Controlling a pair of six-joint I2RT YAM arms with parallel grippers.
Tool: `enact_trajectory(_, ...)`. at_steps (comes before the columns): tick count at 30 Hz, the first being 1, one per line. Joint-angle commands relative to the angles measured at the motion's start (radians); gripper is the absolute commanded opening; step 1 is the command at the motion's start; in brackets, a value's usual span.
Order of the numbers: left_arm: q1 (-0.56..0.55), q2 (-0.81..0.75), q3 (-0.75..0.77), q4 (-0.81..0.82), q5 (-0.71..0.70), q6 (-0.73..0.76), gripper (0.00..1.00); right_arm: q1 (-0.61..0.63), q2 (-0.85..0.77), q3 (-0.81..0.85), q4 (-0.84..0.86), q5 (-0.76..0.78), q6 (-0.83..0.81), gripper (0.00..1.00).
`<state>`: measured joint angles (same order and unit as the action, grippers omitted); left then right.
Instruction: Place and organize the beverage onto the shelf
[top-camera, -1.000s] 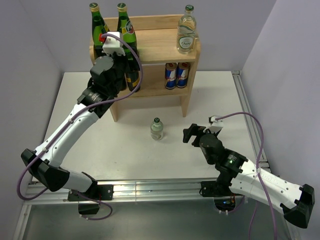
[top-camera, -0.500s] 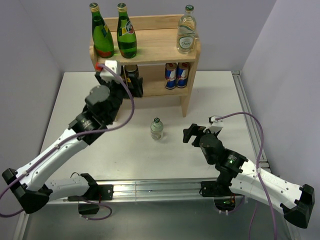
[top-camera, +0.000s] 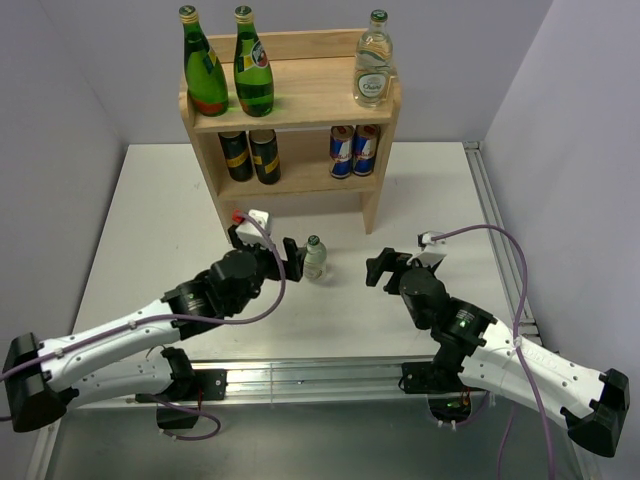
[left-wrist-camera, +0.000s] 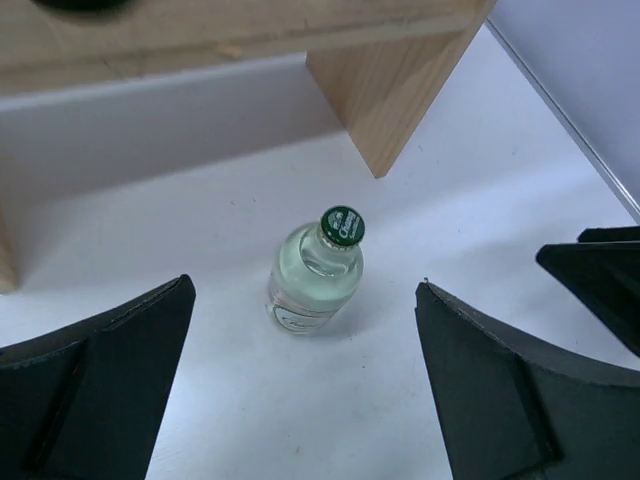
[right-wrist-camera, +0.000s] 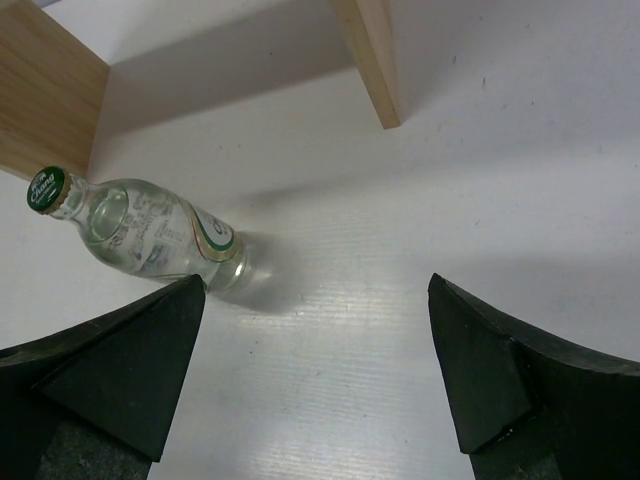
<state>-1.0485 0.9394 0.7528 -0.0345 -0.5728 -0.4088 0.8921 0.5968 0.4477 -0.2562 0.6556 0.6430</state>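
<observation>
The light-wood shelf (top-camera: 300, 100) stands at the back. Its top board carries two green bottles (top-camera: 228, 65) and a clear bottle (top-camera: 373, 65); its lower tier holds two dark cans (top-camera: 250, 155) and two other cans (top-camera: 354, 150). A small clear bottle with a green cap (top-camera: 314, 258) (left-wrist-camera: 315, 270) (right-wrist-camera: 140, 235) stands upright on the table in front of the shelf. My left gripper (top-camera: 272, 250) is open just left of that bottle, which lies beyond its fingers (left-wrist-camera: 110, 370). My right gripper (top-camera: 385, 266) (right-wrist-camera: 315, 300) is open to the bottle's right, with nothing between its jaws.
The shelf's right side panel (left-wrist-camera: 385, 90) (right-wrist-camera: 370, 60) reaches the table just behind the small bottle. A metal rail (top-camera: 495, 230) runs along the table's right edge. Grey walls close in the back and sides.
The left arm has pulled back from the shelf's lower tier, leaving a dark can there, and has come down, still well above the table, beside the small clear bottle. The right arm has not moved.
</observation>
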Motion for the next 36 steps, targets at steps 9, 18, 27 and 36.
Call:
enact_trajectory(9, -0.002, 0.274, -0.191, 0.455, 0.082, -0.096, 0.99, -0.004, -0.037, -0.015, -0.032, 0.015, 0.026, 1.0)
enact_trajectory(18, -0.002, 0.389, -0.205, 0.553, 0.091, -0.11, 0.99, -0.005, -0.017, -0.032, 0.006, -0.023, 0.023, 1.0)
enact_trajectory(27, -0.004, 0.099, -0.188, 0.32, 0.034, -0.098, 0.99, 0.019, 0.222, -0.026, 0.308, -0.303, -0.049, 1.0)
enact_trajectory(36, -0.004, -0.083, -0.196, 0.191, -0.056, -0.087, 0.99, 0.045, 0.458, 0.046, 0.463, -0.344, -0.043, 1.0)
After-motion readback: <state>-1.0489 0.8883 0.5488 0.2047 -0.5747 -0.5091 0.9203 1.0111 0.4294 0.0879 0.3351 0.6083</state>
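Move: The clear bottle still on the table stands about 6 cm ahead of the left hand, 4 cm to its right and some 16 cm below; the shelf's right leg is roughly 15 cm ahead and 17 cm right of that hand. From the right hand the clear bottle is about 6 cm ahead, 15 cm left and 8 cm down, while the shelf's right leg lies some 17 cm ahead and 2 cm left. The left hand, wide open, first sinks about 12.5 cm and shifts 5 cm right, down towards the clear bottle, then turns back without taking it, rising some 10 cm and sliding 5 cm left almost to where it began, with a slight roll. As it lifts away, the right hand, nearly still until then, swings about 9 cm left and 6 cm down towards the same bottle, turning some 20 degrees counter-clockwise and dipping its fingertips about 10 degrees, its fingers staying wide open. ##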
